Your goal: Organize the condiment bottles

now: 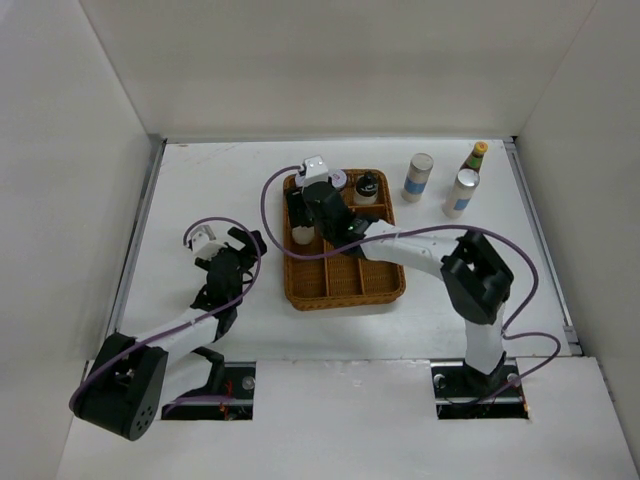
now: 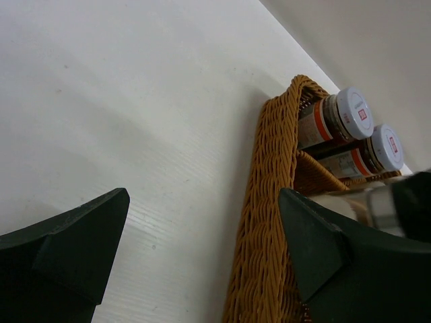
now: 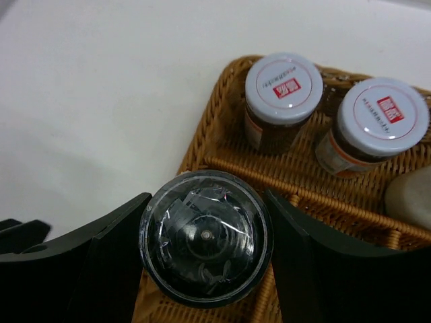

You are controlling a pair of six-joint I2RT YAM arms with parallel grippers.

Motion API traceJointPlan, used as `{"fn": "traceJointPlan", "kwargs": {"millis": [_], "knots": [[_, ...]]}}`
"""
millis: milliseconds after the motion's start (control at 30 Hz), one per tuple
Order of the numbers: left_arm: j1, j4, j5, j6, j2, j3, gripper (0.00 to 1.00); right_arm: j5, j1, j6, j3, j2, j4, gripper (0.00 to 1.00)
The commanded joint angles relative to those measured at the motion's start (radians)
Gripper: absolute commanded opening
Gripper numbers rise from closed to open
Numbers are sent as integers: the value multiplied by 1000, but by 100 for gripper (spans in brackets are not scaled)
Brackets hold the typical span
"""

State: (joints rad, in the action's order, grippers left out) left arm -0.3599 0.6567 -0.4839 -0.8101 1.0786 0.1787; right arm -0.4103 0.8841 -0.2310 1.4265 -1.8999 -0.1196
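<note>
My right gripper (image 1: pixel 303 222) (image 3: pixel 207 202) hangs over the left part of the brown wicker tray (image 1: pixel 346 299) (image 3: pixel 205 142), shut on the black-capped bottle (image 3: pixel 202 245) (image 1: pixel 302 238); its fingers press both sides of the cap. Two white-lidded jars (image 3: pixel 283 87) (image 3: pixel 382 116) stand in the tray's far compartment, also seen from the side in the left wrist view (image 2: pixel 340 118). A dark-topped jar (image 1: pixel 367 187) stands further right in the tray. On the table to the right are two white-blue cylinders (image 1: pixel 418 177) (image 1: pixel 461 193) and the dark sauce bottle (image 1: pixel 474 156). My left gripper (image 1: pixel 245 260) (image 2: pixel 203 202) is open and holds nothing, just left of the tray (image 2: pixel 262 222).
The tray's front compartments (image 1: pixel 345 275) show bare wicker. White walls close in the table on the left, back and right. My right arm (image 1: pixel 430 255) stretches across the tray's right side.
</note>
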Motion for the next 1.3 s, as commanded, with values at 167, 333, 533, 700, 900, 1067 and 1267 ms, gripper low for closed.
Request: {"fn": "traceJointPlan", "kwargs": {"millis": [167,333,533,700,900,1067,1267], "knots": [[-4,34,27,-17,-8,2,95,-97,-11,74,74,-53,-121,62],[-4,44,25,-15,-12,-2,95,-84,-4,62,20,-35,-120,91],[-6,44,24,-14,-17,-2,95,-10,-41,35,-64,211,-109,100],[-7,46,31,-14,-14,-1,95,7,-243,7,-168,378,-126,100],[-11,49,33,-14,-5,4,95,-22,-513,2,-124,288,-25,100],[-12,54,34,-12,-6,2,95,-27,-599,33,-74,185,11,100],[-15,57,45,-12,12,7,95,4,-642,39,3,79,60,100]]}}
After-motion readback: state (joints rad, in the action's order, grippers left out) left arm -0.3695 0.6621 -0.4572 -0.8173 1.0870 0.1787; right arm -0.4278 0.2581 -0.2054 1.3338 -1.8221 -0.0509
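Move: The right hand holds the black-lidded bottle over its spot, the far end of the tray's left-hand compartment, some 1 cm ahead and about 11 cm down. Two white-lidded jars stand about 11 cm ahead, one straight ahead and one 8 cm to the right, both about 8 cm below; the blue-labelled bottle is about 15 cm ahead, 32 cm right and 7 cm lower. From the idle left hand, that spot is roughly 23 cm right, 6 cm ahead and 3 cm lower. Still pinching the black-lidded bottle, the right hand lowers it about 3 cm into the compartment, easing slightly forward, then opens fully and lets go. It lifts clear and arcs high over the tray to the right and forward, about 30 cm right, turning some 35 degrees clockwise, then sinks with open fingers towards the blue-labelled bottle, stopping short of a grip. ##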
